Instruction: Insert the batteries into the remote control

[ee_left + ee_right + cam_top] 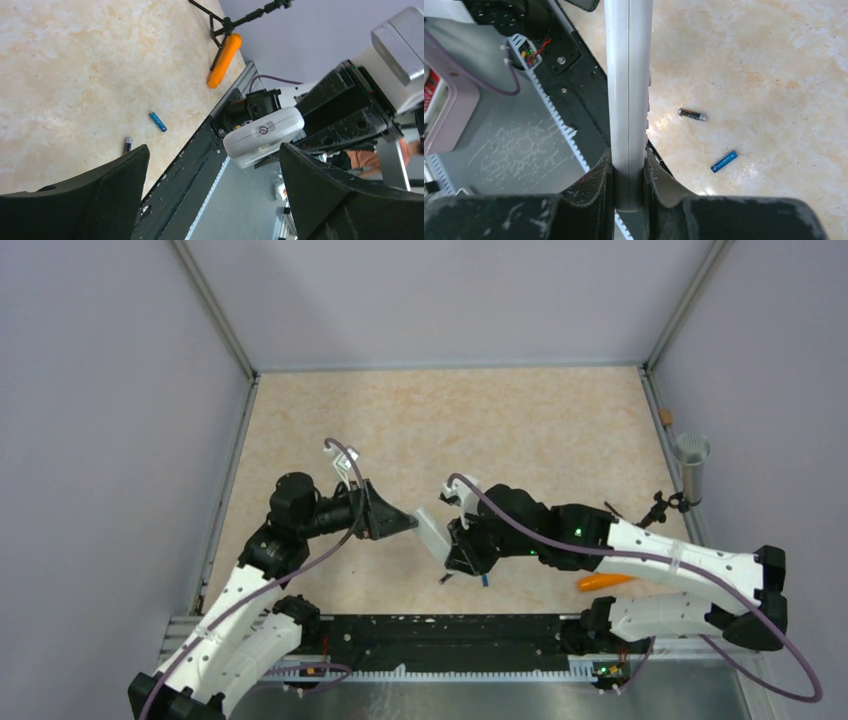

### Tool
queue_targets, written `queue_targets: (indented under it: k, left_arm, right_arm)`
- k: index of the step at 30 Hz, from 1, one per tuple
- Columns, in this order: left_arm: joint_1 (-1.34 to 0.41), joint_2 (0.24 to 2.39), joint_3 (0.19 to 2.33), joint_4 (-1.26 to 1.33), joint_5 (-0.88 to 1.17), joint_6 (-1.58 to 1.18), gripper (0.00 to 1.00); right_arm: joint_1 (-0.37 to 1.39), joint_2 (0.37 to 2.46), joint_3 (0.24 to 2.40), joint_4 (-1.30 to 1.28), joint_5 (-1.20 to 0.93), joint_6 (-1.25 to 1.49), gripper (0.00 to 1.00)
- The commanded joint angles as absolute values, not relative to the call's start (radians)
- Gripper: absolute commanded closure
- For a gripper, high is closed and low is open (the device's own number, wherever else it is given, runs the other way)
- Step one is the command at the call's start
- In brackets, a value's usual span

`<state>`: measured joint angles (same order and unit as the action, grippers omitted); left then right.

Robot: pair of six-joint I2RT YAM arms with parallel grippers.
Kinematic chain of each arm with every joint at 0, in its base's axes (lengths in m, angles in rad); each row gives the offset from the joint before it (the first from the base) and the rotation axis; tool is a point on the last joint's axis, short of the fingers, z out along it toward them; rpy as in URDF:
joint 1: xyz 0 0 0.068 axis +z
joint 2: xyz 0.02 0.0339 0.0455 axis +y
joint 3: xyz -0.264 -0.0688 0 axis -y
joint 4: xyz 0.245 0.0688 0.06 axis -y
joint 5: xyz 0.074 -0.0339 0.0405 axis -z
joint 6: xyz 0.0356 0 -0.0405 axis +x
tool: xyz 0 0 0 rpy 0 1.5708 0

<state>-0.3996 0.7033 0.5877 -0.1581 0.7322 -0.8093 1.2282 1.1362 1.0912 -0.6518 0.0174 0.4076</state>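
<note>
My right gripper is shut on the white remote control at one end and holds it edge-on above the table's near edge. In the top view the remote sticks out left from the right gripper. My left gripper is open and empty, pointing at the remote's free end, which lies just beyond its fingertips. The dark battery and the blue battery lie loose on the table below the remote. They also show in the left wrist view, dark and blue.
An orange tapered object lies by the right arm, near a small black stand. A metal cup stands at the right wall. A black rail runs along the near edge.
</note>
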Motion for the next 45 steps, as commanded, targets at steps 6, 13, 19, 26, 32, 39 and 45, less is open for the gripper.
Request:
queue_targets:
  k: [6,13,19,26,32,39,45]
  left_arm:
    - [-0.393,0.717,0.717,-0.167,1.061,-0.649,0.01]
    - [-0.395,0.689,0.755,-0.168,1.163,-0.627,0.01]
    - [-0.415,0.676,0.746,-0.135,1.2,-0.637,0.01]
    - [-0.436,0.628,0.745,-0.133,1.201,-0.621,0.03]
    - [-0.44,0.615,0.752,-0.135,1.199,-0.615,0.13]
    - [-0.443,0.61,0.753,-0.15,1.191,-0.596,0.32]
    - [-0.446,0.612,0.749,-0.164,1.174,-0.583,0.43]
  right_arm:
    - [1.158,1.035,1.154,-0.73,-0.257,0.27,1.0]
    - [1.157,1.067,1.228,-0.777,-0.407,0.209,1.0]
    - [1.142,1.106,1.286,-0.773,-0.531,0.212,1.0]
    - [1.106,1.181,1.366,-0.812,-0.615,0.202,1.0]
    - [1.09,1.236,1.37,-0.801,-0.693,0.214,1.0]
    - [1.073,1.263,1.376,-0.794,-0.727,0.223,1.0]
    - [1.063,1.282,1.393,-0.799,-0.743,0.22,1.0]
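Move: The left hand is open; the remote control's middle lies about 6 cm right of it and 4 cm back, roughly level. The right hand already pinches its far end, so its middle is some 4 cm ahead, 4 cm left and 2 cm above. The black battery lies nearly straight below the right hand, 2 cm left and 18 cm down; the blue battery is level with it, 8 cm right. Both hands draw back and up, left about 12 cm, right 8, left fingers half-closing around the remote's free end. ##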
